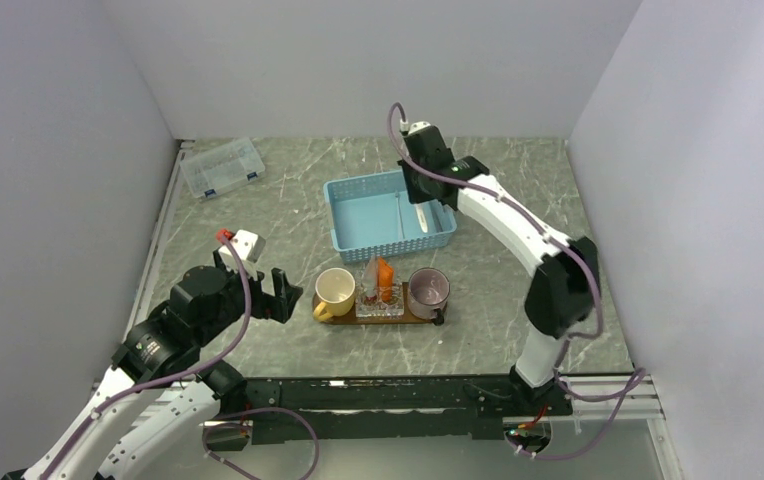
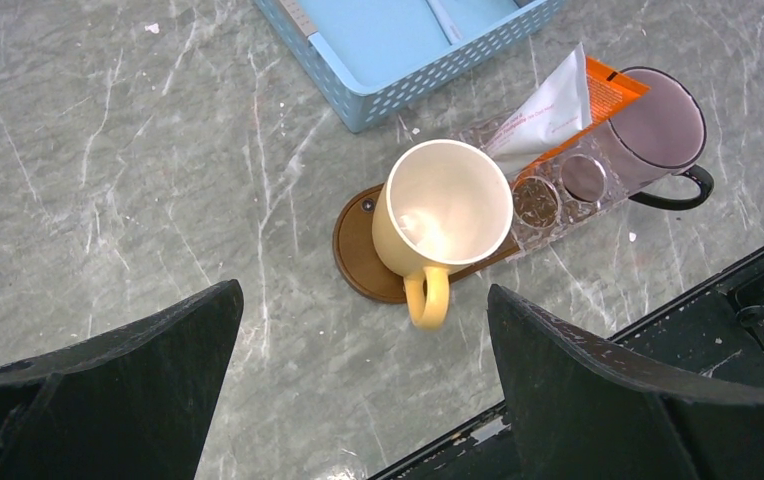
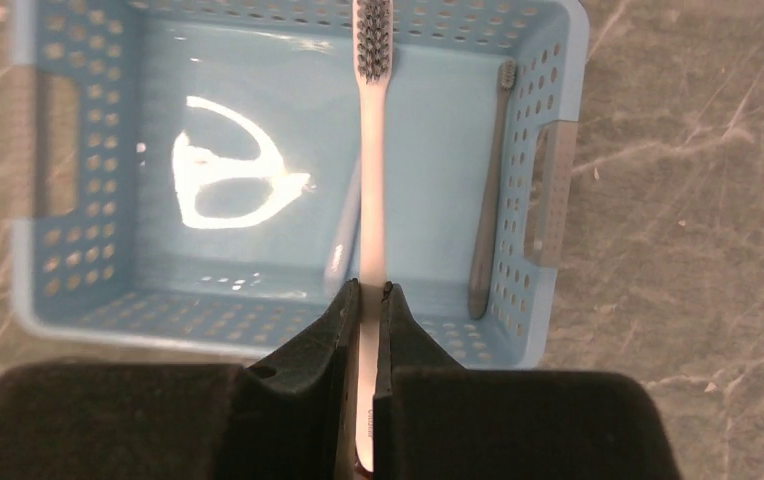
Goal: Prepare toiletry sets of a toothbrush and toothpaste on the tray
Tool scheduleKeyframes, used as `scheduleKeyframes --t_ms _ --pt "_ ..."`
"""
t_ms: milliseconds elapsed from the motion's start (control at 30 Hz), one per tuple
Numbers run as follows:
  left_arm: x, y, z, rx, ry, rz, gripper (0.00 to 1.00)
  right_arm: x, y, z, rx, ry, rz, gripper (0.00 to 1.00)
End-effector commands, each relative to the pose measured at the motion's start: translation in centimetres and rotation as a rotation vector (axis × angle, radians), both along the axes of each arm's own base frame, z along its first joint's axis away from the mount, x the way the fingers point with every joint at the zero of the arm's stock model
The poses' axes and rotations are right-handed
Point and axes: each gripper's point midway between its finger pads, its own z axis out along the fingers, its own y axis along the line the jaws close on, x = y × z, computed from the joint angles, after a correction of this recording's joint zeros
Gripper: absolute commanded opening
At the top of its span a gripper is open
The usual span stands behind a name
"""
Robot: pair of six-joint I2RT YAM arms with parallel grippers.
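Observation:
My right gripper (image 3: 371, 292) is shut on the handle of a white toothbrush (image 3: 373, 150) and holds it above the light-blue basket (image 3: 548, 210), bristles pointing away. From above, that gripper (image 1: 421, 196) hangs over the basket's right part (image 1: 358, 215). A grey toothbrush (image 3: 488, 200) lies inside along the right wall. The dark brown tray (image 1: 375, 319) carries a yellow mug (image 1: 335, 290), a clear holder (image 1: 379, 306) with an orange and a white toothpaste tube (image 1: 384, 277), and a purple mug (image 1: 428, 290). My left gripper (image 1: 263, 291) stands open left of the tray (image 2: 361, 250), nothing between its fingers.
A clear lidded plastic box (image 1: 222, 167) sits at the back left. White walls close in the grey marble table on three sides. The black rail of the arm bases (image 1: 388, 392) runs along the near edge, in front of the tray.

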Motion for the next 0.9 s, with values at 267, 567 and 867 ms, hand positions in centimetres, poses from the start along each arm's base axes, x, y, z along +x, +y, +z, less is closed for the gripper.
scheduleKeyframes --t_ms 267,567,867 --pt "0.3 -2.5 6.0 -0.183 -0.069 -0.053 0.99 -9.3 2.2 11.7 0.243 -0.356 0.172 0.0" --pt "-1.2 -5.2 11.6 -0.357 -0.122 -0.196 0.99 -17.2 4.7 18.0 0.613 -0.461 0.399 0.0" --pt "-4.1 -7.7 17.7 -0.557 -0.19 -0.41 0.99 -23.7 6.3 22.8 0.953 -0.495 0.615 0.0"
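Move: My right hand still grips the white toothbrush over the basket's right part; the basket's middle is 3 cm ahead, 4 left, 15 below. My open left gripper waits about 25 cm back, 24 left and 5 higher; the clear holder is 16 cm back, 6 left and 15 below, the dark mug 16 back, 3 right. From my left hand, the brush is 25 cm ahead, 24 right; the yellow mug 7 ahead, 9 right. I carry the brush back about 20 cm and up nearly as far, drifting left towards my left gripper, while my right wrist swings its fingers from down-forward to level and forward-left, keeping their hold. My left hand rises some 13 cm and shifts right to meet it, fingers wide open, rolling and turning clockwise until they point nearly level to the right. ##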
